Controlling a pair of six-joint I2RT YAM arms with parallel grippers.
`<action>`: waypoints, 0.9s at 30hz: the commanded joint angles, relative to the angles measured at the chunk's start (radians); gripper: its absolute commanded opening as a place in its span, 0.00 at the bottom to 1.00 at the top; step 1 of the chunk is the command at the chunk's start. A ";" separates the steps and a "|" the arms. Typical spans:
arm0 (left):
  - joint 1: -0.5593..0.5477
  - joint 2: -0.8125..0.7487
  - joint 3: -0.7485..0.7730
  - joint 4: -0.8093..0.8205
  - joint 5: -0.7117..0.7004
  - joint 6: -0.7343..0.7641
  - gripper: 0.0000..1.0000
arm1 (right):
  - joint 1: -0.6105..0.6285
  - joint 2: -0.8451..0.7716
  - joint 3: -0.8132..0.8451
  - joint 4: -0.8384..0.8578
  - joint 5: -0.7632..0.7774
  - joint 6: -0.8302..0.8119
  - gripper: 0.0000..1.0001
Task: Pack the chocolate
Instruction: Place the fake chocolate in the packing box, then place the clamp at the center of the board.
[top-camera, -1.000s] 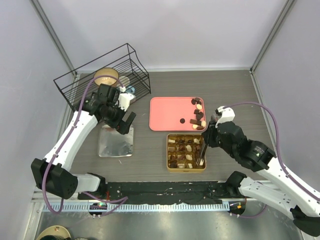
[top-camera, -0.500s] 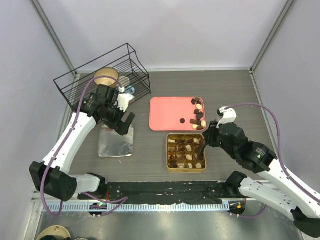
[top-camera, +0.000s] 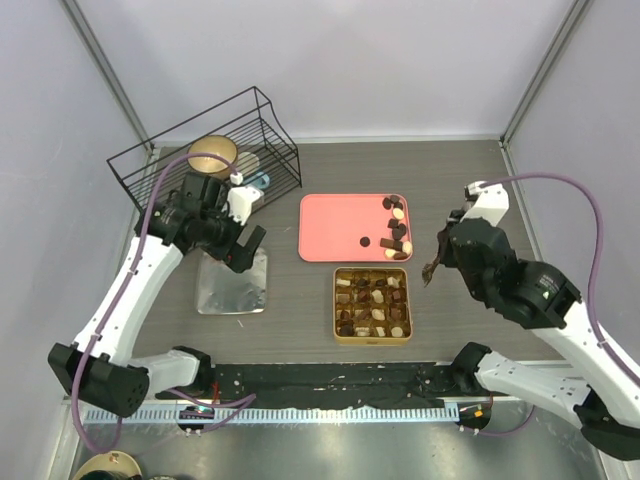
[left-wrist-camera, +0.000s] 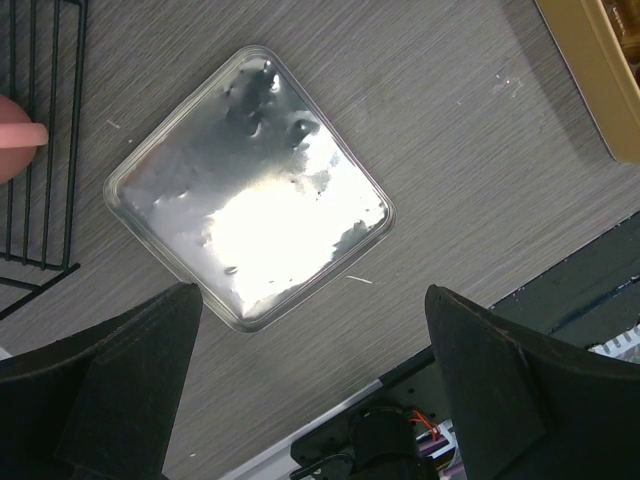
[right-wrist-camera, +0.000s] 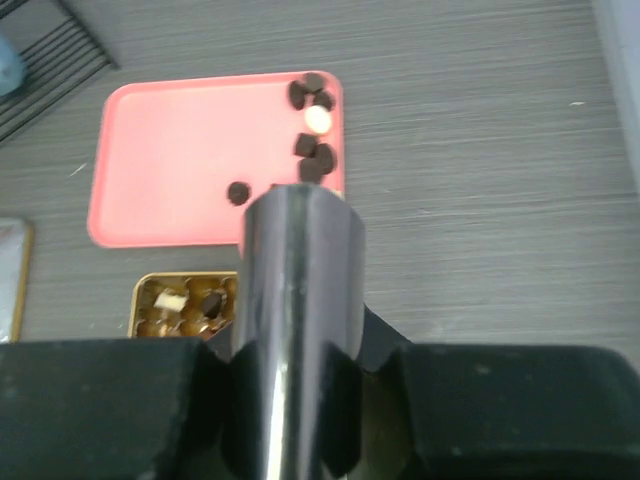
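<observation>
Several small chocolate pieces (top-camera: 397, 232) lie at the right end of the pink tray (top-camera: 335, 225), one alone (top-camera: 366, 242). More pieces fill the gold gridded tin (top-camera: 372, 303). My right gripper (top-camera: 443, 250) is shut on a shiny steel tool (right-wrist-camera: 295, 300) and hangs above the table, right of the tin and tray. In the right wrist view the tray pieces (right-wrist-camera: 312, 120) and the tin (right-wrist-camera: 185, 300) lie past the tool. My left gripper (top-camera: 248, 248) is open and empty above a flat silver lid (left-wrist-camera: 250, 190), its fingers (left-wrist-camera: 140, 370) wide apart.
A black wire basket (top-camera: 210, 145) stands at the back left with a bowl (top-camera: 213, 153) in it. The silver lid (top-camera: 232, 283) lies left of the tin. A black rail (top-camera: 330, 380) runs along the near table edge.
My right gripper has lifted off the gold tin and swung up and right with the steel tool. My left arm has risen slightly and stays over the silver lid.
</observation>
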 joint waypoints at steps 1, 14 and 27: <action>0.003 -0.065 0.031 -0.020 0.000 0.008 1.00 | -0.022 0.181 0.156 -0.218 0.178 0.019 0.08; 0.006 -0.175 -0.146 -0.013 -0.080 0.054 1.00 | -0.480 0.684 0.004 0.179 -0.259 -0.168 0.17; -0.049 -0.049 -0.330 0.151 -0.220 0.105 1.00 | -0.676 0.919 0.010 0.398 -0.390 -0.222 0.58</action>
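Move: On the bare table to the right of the pink tray lies the spot for the tongs that the right hand already holds: about 13 cm ahead of this hand, 8 cm to its right and 26 cm below. The pink tray's middle is roughly 17 cm ahead and 10 cm left. The packing box is level with the hand, some 7 cm left; both lie about 26 cm below. From the left hand the spot is around 9 cm ahead, 37 cm right and 19 cm below. Swinging the tongs away from the packing box, the right hand barely rises, then drops quickly some 24 cm while going 13 cm forward and 8 cm right to the bare table beside the pink tray. Its wrist tips downward about 40 degrees, and near the end the fingers start opening around the tongs. The empty left hand lifts slightly, then sinks about 8 cm net, drifting back and left over the silver tray. ##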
